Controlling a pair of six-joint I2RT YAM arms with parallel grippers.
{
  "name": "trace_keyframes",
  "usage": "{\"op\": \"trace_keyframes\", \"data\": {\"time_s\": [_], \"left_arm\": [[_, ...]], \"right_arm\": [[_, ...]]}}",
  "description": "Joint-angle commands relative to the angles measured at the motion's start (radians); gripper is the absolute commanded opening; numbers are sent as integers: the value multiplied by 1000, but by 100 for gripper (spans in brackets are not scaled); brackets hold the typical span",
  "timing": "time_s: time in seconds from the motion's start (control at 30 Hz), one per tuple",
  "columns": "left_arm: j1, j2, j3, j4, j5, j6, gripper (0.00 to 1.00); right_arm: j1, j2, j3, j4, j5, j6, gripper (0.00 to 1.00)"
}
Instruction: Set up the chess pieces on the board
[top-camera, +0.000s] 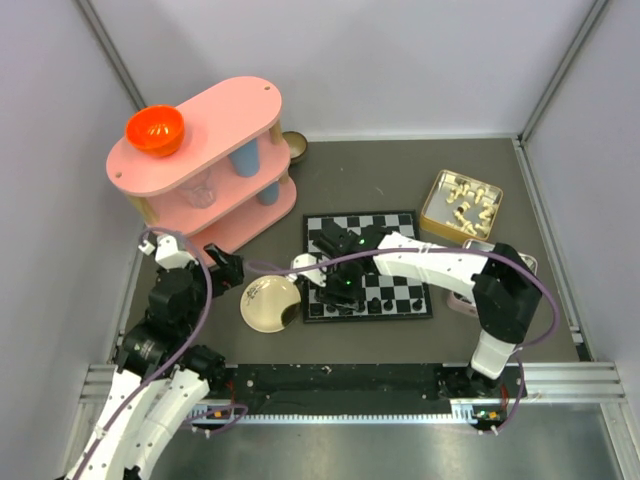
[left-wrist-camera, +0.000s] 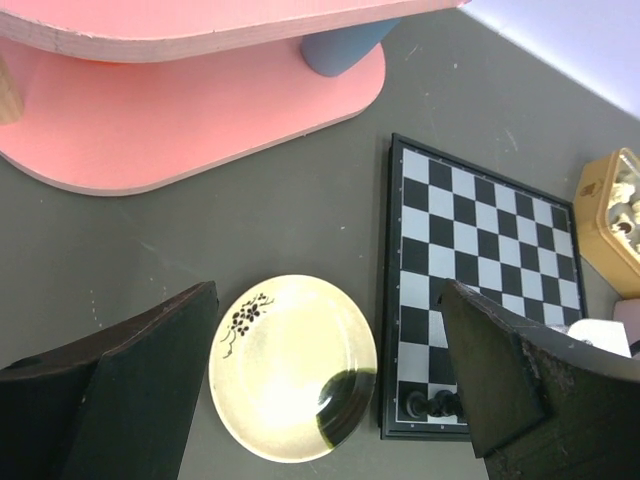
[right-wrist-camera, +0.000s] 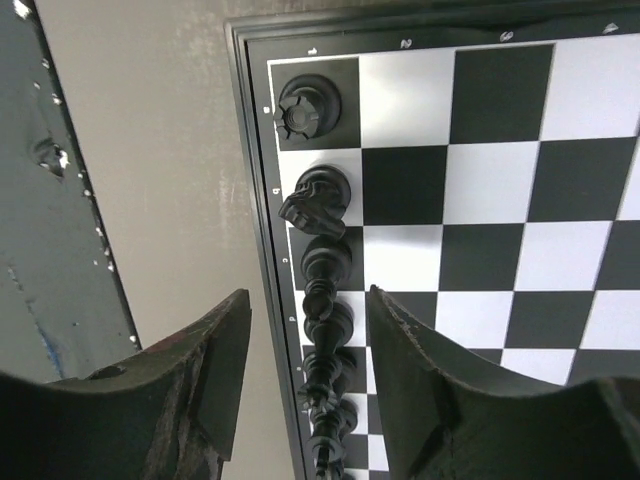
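The board (top-camera: 385, 225) lies mid-table. Black chess pieces (right-wrist-camera: 315, 195) stand in a row along its edge file (right-wrist-camera: 500, 180): a rook, a knight, a bishop and more behind them. My right gripper (right-wrist-camera: 308, 300) hangs over that row with its jaws apart, a gap on each side of the pieces and nothing gripped. From above it sits at the board's near left corner (top-camera: 340, 285). My left gripper (left-wrist-camera: 328, 290) is open and empty beside the cream plate (left-wrist-camera: 290, 365). Two black pieces (left-wrist-camera: 435, 403) show at the board's near corner (left-wrist-camera: 480, 240).
A pink three-tier shelf (top-camera: 200, 160) with an orange bowl (top-camera: 154, 130) stands at the back left. A tan tin (top-camera: 460, 205) of cream-white chessmen sits right of the board. The plate (top-camera: 270, 303) lies left of the board. A pale pink object (top-camera: 462, 303) is partly hidden by the right arm.
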Motion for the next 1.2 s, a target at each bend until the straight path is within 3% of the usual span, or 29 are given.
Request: {"op": "trace_keyframes", "data": {"time_s": [0.0, 0.2, 0.37, 0.5, 0.53, 0.6, 0.73, 0.87, 0.97, 1.17], "left_arm": [[3, -61, 34, 56, -8, 12, 99], [4, -84, 57, 127, 25, 3, 99], [3, 16, 71, 220, 204, 24, 99], [3, 103, 66, 314, 333, 38, 99], [3, 137, 65, 346, 352, 37, 99], [3, 168, 60, 378, 392, 34, 99], [3, 275, 60, 496, 490, 43, 98], [1, 395, 98, 522, 585, 31, 98], [0, 473, 137, 526, 642, 40, 98], [-3, 571, 183, 545, 690, 48, 97]], "right_arm": [[-33, -86, 95, -56, -54, 4, 51], [-160, -158, 173, -117, -137, -46, 58], [-309, -257, 214, -159, -217, -125, 59], [-516, -316, 204, -177, -318, -134, 61], [-615, -325, 190, -183, -330, -132, 62], [-718, -355, 172, -188, -355, -129, 71], [-994, -392, 89, -185, -316, -152, 79], [-1208, -376, 44, -200, -284, -233, 80], [-1311, -333, 24, -235, -240, -362, 79], [-1351, -261, -42, -168, -117, -557, 74]]}}
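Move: Off to the right hand's right, about 39 cm away and 7 ahead, lies the pink tray of black pieces, some 5 cm lower. Just under the hand, about 3 cm down, stands the newly set bishop; the corner rook is about 18 cm right, level with it; the yellow box is 35 cm right, 29 ahead. From the left hand, the pink tray is roughly 66 cm right and 5 ahead, the board's middle 34 right and 11 ahead, the plate 8 right and level, all about 20 lower. Leaving the bishop, the right hand climbs forward over the board, then sweeps some 37 cm right, turning about 50 degrees clockwise and opening wider, and sinks about 7 cm towards the pink tray, still above it. The open left hand rises, then swings right about 14 cm and somewhat forward towards the board, turning clockwise. ##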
